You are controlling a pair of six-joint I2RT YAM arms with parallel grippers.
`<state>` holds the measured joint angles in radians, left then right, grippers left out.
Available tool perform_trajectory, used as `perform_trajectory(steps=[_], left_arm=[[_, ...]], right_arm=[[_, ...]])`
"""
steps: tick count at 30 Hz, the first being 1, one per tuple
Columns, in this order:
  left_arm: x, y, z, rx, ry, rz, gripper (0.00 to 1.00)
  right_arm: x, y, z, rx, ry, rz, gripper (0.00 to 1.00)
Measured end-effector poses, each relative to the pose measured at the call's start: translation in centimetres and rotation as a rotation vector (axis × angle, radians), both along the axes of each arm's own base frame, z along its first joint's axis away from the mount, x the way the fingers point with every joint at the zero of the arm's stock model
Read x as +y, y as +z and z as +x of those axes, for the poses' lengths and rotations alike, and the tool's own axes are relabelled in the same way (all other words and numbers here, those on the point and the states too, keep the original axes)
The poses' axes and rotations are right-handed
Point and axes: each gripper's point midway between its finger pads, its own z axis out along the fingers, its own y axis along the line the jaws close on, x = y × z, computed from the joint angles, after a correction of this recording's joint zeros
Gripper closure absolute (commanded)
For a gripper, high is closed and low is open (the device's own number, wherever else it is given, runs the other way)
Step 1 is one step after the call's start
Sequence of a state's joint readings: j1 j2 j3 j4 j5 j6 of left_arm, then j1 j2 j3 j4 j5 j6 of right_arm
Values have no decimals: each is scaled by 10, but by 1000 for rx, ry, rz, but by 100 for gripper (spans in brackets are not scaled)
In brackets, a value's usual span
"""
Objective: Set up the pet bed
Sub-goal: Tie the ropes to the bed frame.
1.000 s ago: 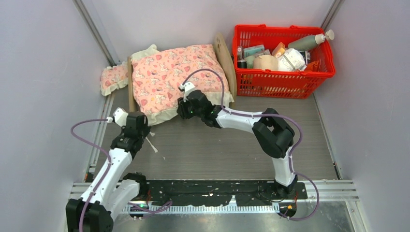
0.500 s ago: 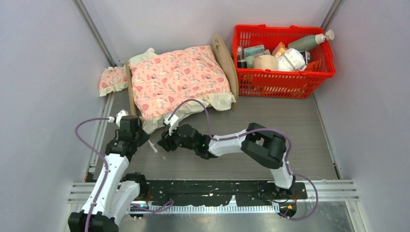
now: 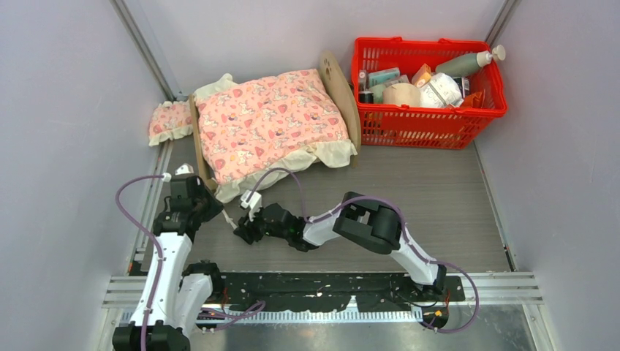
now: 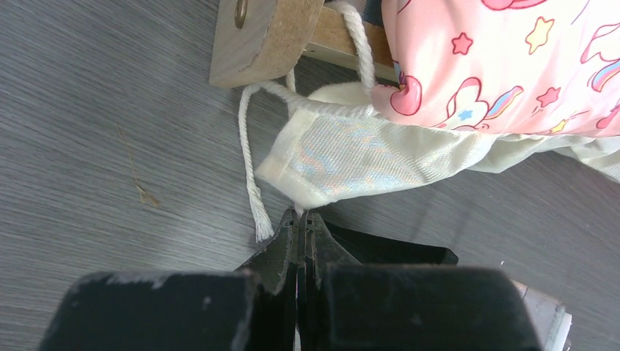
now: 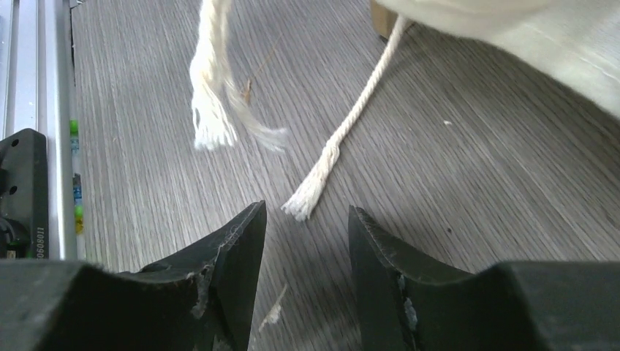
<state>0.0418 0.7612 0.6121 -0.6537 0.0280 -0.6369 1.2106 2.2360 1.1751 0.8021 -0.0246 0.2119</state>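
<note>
The pet bed [image 3: 335, 76] stands at the back left, its plywood headboard toward the red basket. A pink blanket [image 3: 267, 121] with a cream frill covers its mattress. My left gripper [image 3: 210, 199] [image 4: 301, 216] is at the bed's near left corner, shut on a white rope, below the wooden frame end [image 4: 267, 36]. My right gripper [image 3: 237, 233] [image 5: 307, 210] hovers open just over the table. The frayed end of a white rope [image 5: 343, 139] lies right in front of its fingertips.
A red basket [image 3: 409, 121] full of bottles and packets stands at the back right. A small pink pillow [image 3: 165, 121] lies against the left wall beside the bed. A second frayed rope end [image 5: 210, 121] hangs nearby. Grey walls close in on both sides.
The bed and blanket swung and shifted a little. My right gripper left the blanket, came down and left to the table by the rope, and opened wider. The left gripper drew back slightly, still shut.
</note>
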Motion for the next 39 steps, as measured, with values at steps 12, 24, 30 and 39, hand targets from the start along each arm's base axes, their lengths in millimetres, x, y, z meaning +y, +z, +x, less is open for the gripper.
perform_trajectory(steps=[12,24,30,39], left_arm=[[6,-4,-4,36,7,23,100],[12,-12,-7,112,10,48,100],[9,-19,-8,148,-5,29,100],[24,-24,-12,181,60,89,100]], right_arm=[[15,-6,11,-62,-80,-23,95],[-20,47,36,-53,-135,43,95],[-13,103,25,-81,-78,153,95],[-7,112,9,-54,12,183,95]])
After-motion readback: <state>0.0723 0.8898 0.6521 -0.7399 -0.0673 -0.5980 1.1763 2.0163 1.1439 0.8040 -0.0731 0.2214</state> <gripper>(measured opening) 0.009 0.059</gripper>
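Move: The loose frayed rope end lies on the floor just off the right hand's open fingertips, about 2 cm left, 1 cm ahead and 1 cm below. From that hand, the cover's cream corner is some 9 cm ahead and 3 cm left, and the bed frame's leg about 11 cm ahead and 6 cm left, both slightly higher. The left hand, pinching the other strand, has the rope end roughly 8 cm below, 1 cm back and 2 cm right. The right hand slides about 2 cm left along the floor, shuts its half-open fingers on the loose rope end, draws it a few centimetres forward and to the right, then lifts it some 11 cm beside the left gripper, easing back a little with about 10 degrees of tilt. Meanwhile the left hand keeps its pinch on the other strand and shifts about 2.5 cm left and as much down, tipping its fingers some 10 degrees further down. ##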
